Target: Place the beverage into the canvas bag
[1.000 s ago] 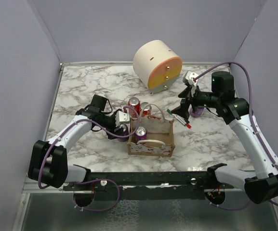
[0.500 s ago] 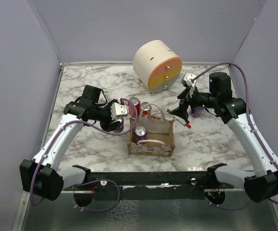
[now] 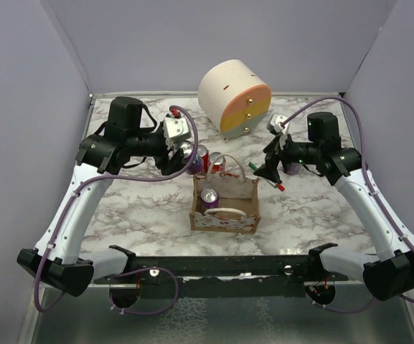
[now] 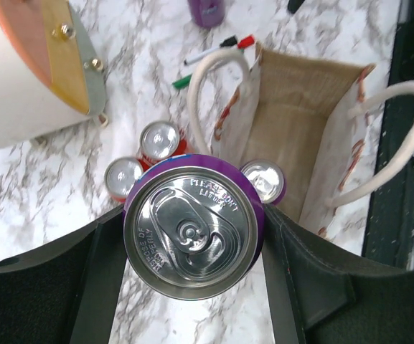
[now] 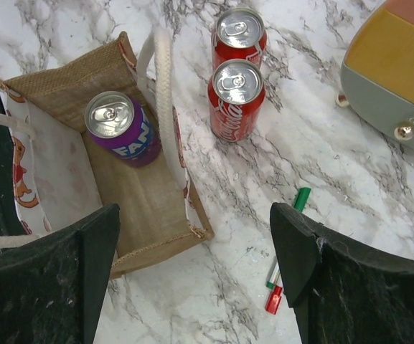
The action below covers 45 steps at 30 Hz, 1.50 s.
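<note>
The beverage I hold is a purple can (image 4: 192,233), seen top-on in the left wrist view. My left gripper (image 4: 192,244) is shut on its sides and holds it in the air above the marble, left of the canvas bag (image 4: 300,122). From overhead, that gripper (image 3: 185,154) hangs over the bag's back left corner. The tan bag (image 3: 224,204) stands open with white loop handles, and a second purple can (image 5: 117,125) stands inside it. Open and with nothing between its fingers, my right gripper (image 5: 196,265) hovers to the right of the bag (image 5: 142,208).
Two red cans (image 5: 237,89) stand just behind the bag. Red and green markers (image 5: 285,244) lie on the marble to its right. Another purple can (image 3: 293,166) stands by the right arm. A cream-and-orange round drawer box (image 3: 234,97) sits at the back.
My left arm has risen from beside the bag's left wall, carrying the purple can up and toward the back. The right arm has shifted only slightly.
</note>
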Each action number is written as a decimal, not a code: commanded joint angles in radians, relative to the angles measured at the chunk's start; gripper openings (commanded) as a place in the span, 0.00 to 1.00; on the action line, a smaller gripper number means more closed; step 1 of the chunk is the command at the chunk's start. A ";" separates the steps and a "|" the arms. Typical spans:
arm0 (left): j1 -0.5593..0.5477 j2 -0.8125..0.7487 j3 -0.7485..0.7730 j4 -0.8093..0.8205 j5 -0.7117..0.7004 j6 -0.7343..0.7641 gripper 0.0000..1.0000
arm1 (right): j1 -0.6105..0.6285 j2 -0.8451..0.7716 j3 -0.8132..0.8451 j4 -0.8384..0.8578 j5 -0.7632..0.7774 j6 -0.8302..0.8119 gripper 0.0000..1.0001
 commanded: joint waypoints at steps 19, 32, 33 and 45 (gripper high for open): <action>-0.340 0.245 0.091 0.151 0.086 -0.076 0.00 | -0.201 -0.068 -0.048 0.094 -0.075 0.115 0.87; -0.420 0.343 -0.014 0.258 0.080 0.005 0.00 | -0.230 -0.091 -0.067 0.103 -0.112 0.128 0.88; -0.422 0.347 -0.022 0.263 0.076 0.016 0.00 | -0.231 -0.092 -0.068 0.103 -0.115 0.128 0.88; -0.457 0.374 -0.104 0.340 -0.049 0.091 0.00 | -0.234 -0.103 -0.094 0.120 -0.123 0.130 0.89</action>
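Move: The left hand already holds a purple can high up; the bag's middle lies about 13 cm to its right, 2 cm back and 24 cm below. The can already in the bag is some 7 cm right, 2 cm back; beyond stand two red cans, one 14 cm ahead and 4 cm right, the other 12 cm ahead and 10 cm right, all about 24 cm below. From the empty right hand the bag is roughly 12 cm left, 3 cm back, 17 cm below. Left carries its can about 15 cm right and 13 down to the bag's mouth; right hand edges rightward. ##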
